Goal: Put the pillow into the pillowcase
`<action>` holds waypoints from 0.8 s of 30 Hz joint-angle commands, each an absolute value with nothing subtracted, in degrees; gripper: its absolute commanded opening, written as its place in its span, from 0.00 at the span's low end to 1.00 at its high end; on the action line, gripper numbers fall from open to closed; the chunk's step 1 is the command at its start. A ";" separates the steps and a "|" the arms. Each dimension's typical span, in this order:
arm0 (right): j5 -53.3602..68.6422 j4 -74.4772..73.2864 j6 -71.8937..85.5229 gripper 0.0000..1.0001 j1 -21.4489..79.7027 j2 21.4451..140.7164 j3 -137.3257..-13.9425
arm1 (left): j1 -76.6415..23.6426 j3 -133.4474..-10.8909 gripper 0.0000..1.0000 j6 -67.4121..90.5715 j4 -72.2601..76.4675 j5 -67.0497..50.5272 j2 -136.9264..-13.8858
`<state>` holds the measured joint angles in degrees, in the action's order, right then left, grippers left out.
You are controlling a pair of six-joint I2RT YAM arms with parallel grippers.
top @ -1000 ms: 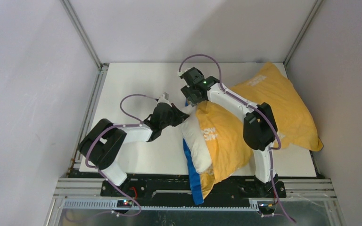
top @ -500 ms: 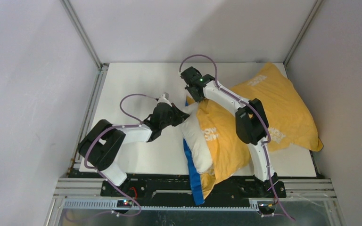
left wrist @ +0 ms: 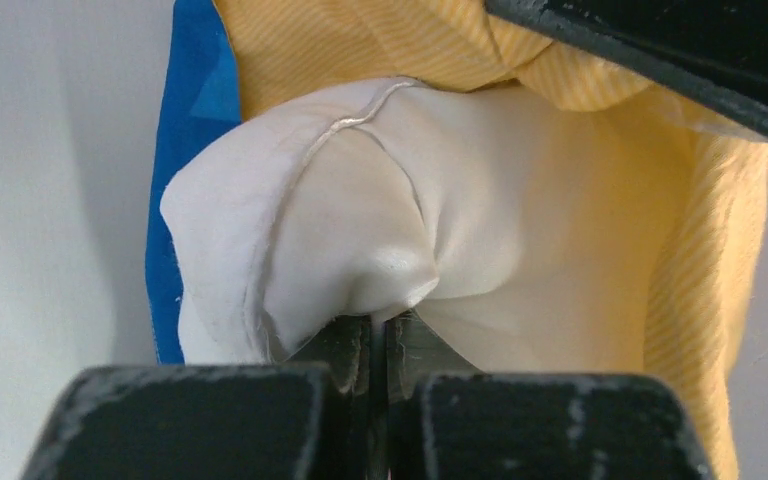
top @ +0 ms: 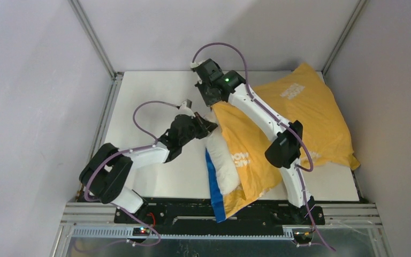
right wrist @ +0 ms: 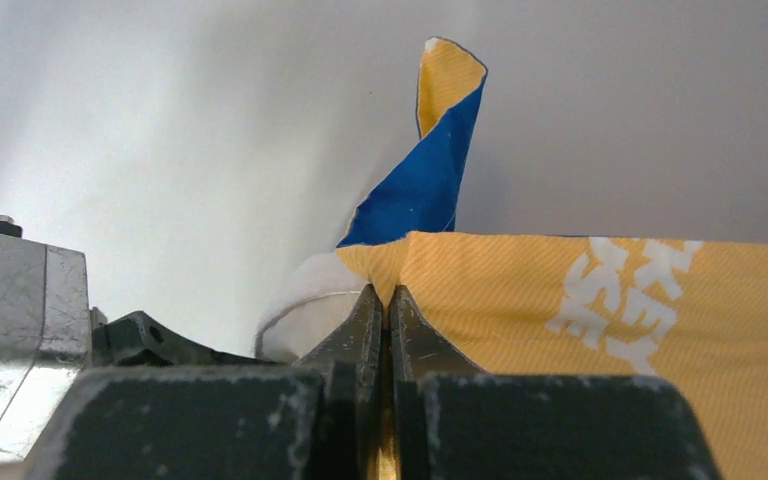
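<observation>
The white pillow (top: 223, 160) bulges out of the open left end of the orange-yellow pillowcase (top: 305, 115), whose blue face (top: 213, 187) shows along the lower edge. My left gripper (top: 210, 125) is shut on a pinch of the pillow's white corner (left wrist: 380, 250). My right gripper (top: 213, 100) is shut on the pillowcase's orange rim (right wrist: 400, 262) at the top of the opening, with white lettering (right wrist: 625, 290) beside it. The left wrist view shows orange fabric (left wrist: 720, 260) wrapping the pillow's right side.
The white table (top: 150, 96) is bare on its left half. The filled part of the pillowcase reaches the table's right back corner (top: 321, 72). Grey walls close in the sides and back. A black rail (top: 182, 211) runs along the near edge.
My right gripper closed on the pillowcase rim and drew it up and back to the left. My left arm rose, and the pillow and case shifted slightly back.
</observation>
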<state>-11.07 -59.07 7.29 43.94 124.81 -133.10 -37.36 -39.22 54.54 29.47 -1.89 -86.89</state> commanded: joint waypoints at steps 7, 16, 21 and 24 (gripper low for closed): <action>6.20 -48.00 21.83 0.16 38.40 116.95 -132.57 | -35.63 -48.00 0.00 56.55 32.95 -4.93 -94.12; -15.49 -54.57 13.43 0.66 44.82 107.80 -124.95 | -34.28 -46.91 0.00 53.72 30.99 -4.83 -92.92; -25.14 -53.60 12.71 0.65 47.95 103.18 -111.33 | -33.87 -46.09 0.00 55.18 30.50 -4.51 -92.90; -25.82 -48.85 11.25 0.68 50.03 97.84 -101.86 | -33.37 -47.36 0.00 55.25 29.58 -5.47 -93.55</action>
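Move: The right fingers hold up the far corner of the pillowcase mouth. The pillow corner, pinched in the left hand, lies about 8 cm back from them, 1 cm to the right and some 5 cm lower. From the left hand, the mouth's far corner is about 8 cm ahead, 2 cm left and 5 cm up. The pillow's near end bulges out some 19 cm back and 4 cm right of the left hand, 8 cm below it, and the case's white lettering is 13 cm back, 10 cm right and 7 cm below. The right hand carries the case edge about 2 cm forward while rolling its left side up some 15 degrees, opens to let go of it, then lifts clear by about 9 cm, swings back and a little right over the case, and starts to sink with its fingers open. Meanwhile the left hand keeps its pinch on the pillow corner and takes it over a low hump, about 4 cm forward along the case mouth, and then holds there. ##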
